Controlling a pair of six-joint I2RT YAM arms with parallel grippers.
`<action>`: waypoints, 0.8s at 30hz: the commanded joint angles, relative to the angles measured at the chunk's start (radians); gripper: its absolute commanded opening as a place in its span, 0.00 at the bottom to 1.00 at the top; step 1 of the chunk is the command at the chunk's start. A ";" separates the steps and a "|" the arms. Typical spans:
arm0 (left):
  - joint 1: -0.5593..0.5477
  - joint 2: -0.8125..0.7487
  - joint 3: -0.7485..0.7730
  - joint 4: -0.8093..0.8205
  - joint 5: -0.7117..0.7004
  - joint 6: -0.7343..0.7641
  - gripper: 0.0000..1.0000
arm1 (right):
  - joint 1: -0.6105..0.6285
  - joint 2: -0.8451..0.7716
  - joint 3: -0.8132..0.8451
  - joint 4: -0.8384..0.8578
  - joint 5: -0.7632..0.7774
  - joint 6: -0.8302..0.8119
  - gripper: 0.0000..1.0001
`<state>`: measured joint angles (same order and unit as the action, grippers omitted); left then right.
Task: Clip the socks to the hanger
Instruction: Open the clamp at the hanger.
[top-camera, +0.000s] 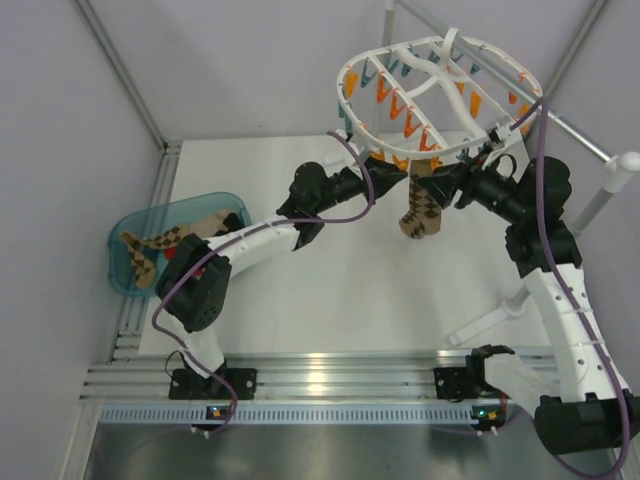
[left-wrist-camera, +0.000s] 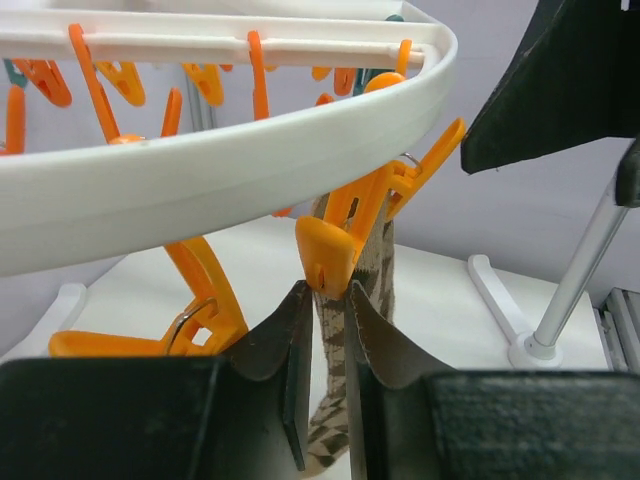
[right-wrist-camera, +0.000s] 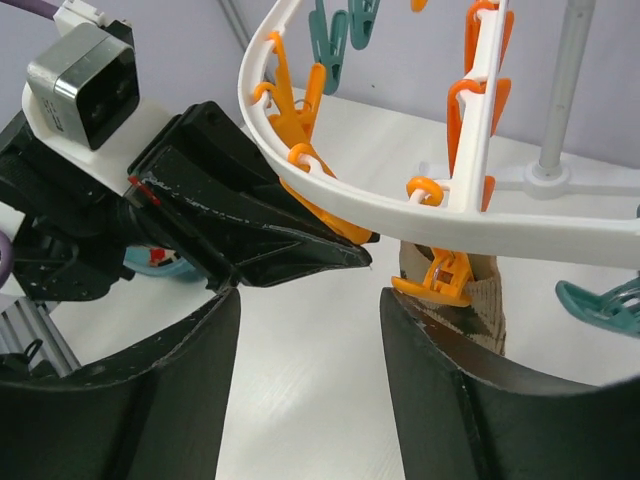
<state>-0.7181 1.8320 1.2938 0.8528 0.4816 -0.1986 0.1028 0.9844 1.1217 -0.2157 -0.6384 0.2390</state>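
The white oval hanger (top-camera: 350, 110) hangs over the far right of the table, ringed with orange and teal clips. One argyle sock (top-camera: 420, 212) dangles under its near rim from an orange clip (right-wrist-camera: 440, 280). My left gripper (left-wrist-camera: 328, 290) is nearly closed, its tips pinching the lower end of a neighbouring orange clip (left-wrist-camera: 335, 240). The sock (left-wrist-camera: 340, 340) hangs just beyond those tips. My right gripper (right-wrist-camera: 310, 300) stands open facing the left one, nothing between its fingers. Its right finger (right-wrist-camera: 440, 370) is beside the clipped sock (right-wrist-camera: 485, 300). More socks (top-camera: 160, 245) lie in the basket.
A translucent blue basket (top-camera: 120, 225) sits at the table's left edge with a small red item (top-camera: 197, 268) inside. A grey metal rod stand (top-camera: 570, 130) carries the hanger at the right, its white feet (top-camera: 490, 320) resting on the table.
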 joint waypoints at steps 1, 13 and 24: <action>-0.003 -0.095 -0.001 -0.093 -0.001 0.048 0.00 | 0.009 -0.001 0.007 0.143 -0.040 0.029 0.57; -0.032 -0.149 0.006 -0.305 -0.107 0.146 0.00 | 0.190 -0.010 -0.092 0.266 0.273 0.057 0.47; -0.049 -0.172 -0.001 -0.343 -0.149 0.156 0.00 | 0.284 -0.021 -0.141 0.320 0.575 0.057 0.27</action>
<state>-0.7601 1.7214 1.2938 0.5018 0.3454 -0.0563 0.3645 0.9836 0.9756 0.0277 -0.1921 0.3069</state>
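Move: The left hand already has the lower end of the near orange clamp between its fingertips. That clamp lies about 4 cm to the left of the right hand's open fingers, 3 cm ahead and 1 cm above them. The sock's clamp is roughly 6 cm ahead of the right hand, 1 cm to its left and 1 cm up; the checked sock hangs below it, its middle some 9 cm under the right hand. Fingers closing, the right hand goes 3 cm left and 2 forward towards the clamp the left still pinches. ##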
